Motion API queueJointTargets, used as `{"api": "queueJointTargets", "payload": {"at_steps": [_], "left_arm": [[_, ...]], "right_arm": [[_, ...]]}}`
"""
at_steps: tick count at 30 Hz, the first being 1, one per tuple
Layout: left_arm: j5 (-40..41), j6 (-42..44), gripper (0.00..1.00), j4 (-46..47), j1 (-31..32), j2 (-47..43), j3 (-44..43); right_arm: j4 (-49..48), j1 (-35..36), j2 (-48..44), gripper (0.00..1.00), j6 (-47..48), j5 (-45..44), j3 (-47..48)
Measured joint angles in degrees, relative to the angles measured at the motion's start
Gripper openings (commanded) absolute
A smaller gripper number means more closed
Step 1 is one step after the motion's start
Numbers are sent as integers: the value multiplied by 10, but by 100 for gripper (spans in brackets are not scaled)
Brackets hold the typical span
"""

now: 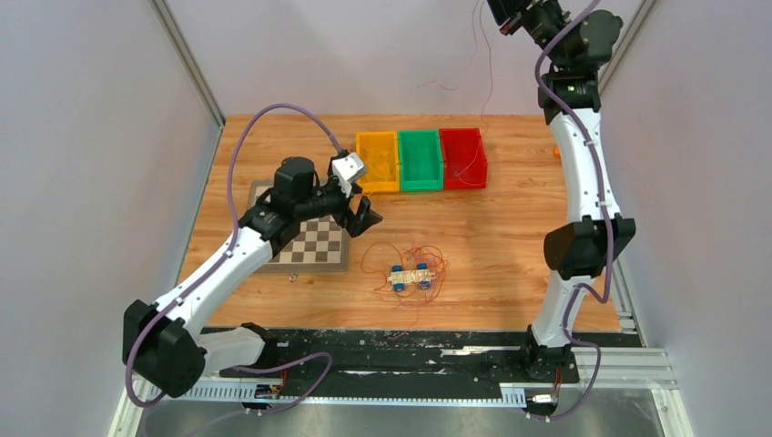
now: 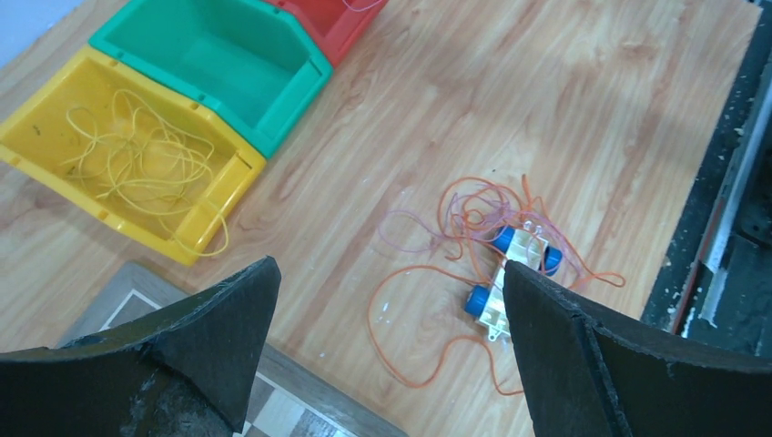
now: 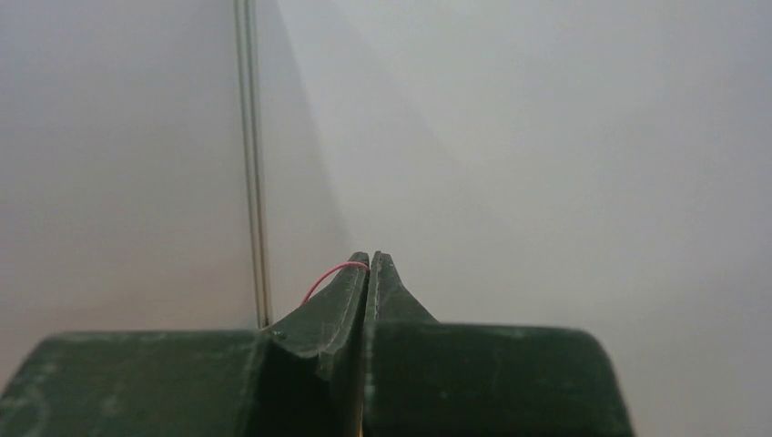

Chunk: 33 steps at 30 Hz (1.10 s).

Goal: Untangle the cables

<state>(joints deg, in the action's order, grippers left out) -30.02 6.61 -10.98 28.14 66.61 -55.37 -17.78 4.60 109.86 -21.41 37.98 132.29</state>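
Observation:
A tangle of thin orange cables (image 1: 411,264) lies on the wooden table around a small clear block with blue wheels (image 1: 410,276). The left wrist view shows the same orange loops (image 2: 460,214) and the block (image 2: 510,269). My left gripper (image 2: 387,309) hovers open above the table just left of the tangle, holding nothing. A yellow cable (image 2: 137,159) lies coiled in the yellow bin (image 2: 214,205). My right gripper (image 3: 370,262) is raised high by the back wall, shut on a thin red cable (image 3: 323,278). That red cable (image 1: 491,73) hangs down towards the red bin (image 1: 462,179).
A green bin (image 1: 421,182) stands between the yellow bin and the red bin at the back. A checkerboard (image 1: 309,244) lies under my left arm. White walls close in the back and sides, and a black rail runs along the near edge.

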Motion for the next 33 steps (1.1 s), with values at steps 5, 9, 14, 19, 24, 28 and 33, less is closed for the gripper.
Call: {"api": "queueJointTargets", "payload": {"at_steps": [5,9,14,19,24,28,33], "left_arm": [[22,2,100,8,-7,55,-24],[33,-3,100,11,-20,89,-39],[51,-7,100,11,-31,111,-55],[64,-11,100,10,-42,118,-62],[70,-16,100,9,-47,124,-62],[74,-19,100,5,-47,132,-63],[83,-20,100,-2,-47,141,-66]], "right_arm": [[21,-26,50,0,34,12,-50],[43,-41,79,0,60,42,-91],[86,-52,99,0,107,85,-145],[120,-58,100,0,142,117,-218],[150,-62,118,0,168,124,-236],[165,-62,151,0,196,118,-225],[196,-50,202,0,244,71,-205]]}}
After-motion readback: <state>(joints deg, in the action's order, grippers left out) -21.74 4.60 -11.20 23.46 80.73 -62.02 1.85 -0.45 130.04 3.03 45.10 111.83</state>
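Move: The right hand, holding the pink cable, hangs high: the red bin's middle lies about 7 cm ahead, 3 cm to its right and some 58 cm below; the green bin is 11 cm left of the red, level in reach. From the open left hand, the yellow bin is roughly 25 cm ahead, 2 cm right and 21 cm down; the orange tangle on the toy car is 6 cm back, 9 cm right, 23 cm down. The shut right fingers keep their pinch on the pink cable as the hand drops steeply, some 42 cm, and goes about 13 cm forward towards the red bin, tipping the fingers down by roughly 45 degrees from pointing upward to just below level. Meanwhile the left hand, fingers wide open, eases forward towards the yellow bin and a little down, away from the orange tangle, turning slightly counter-clockwise. ##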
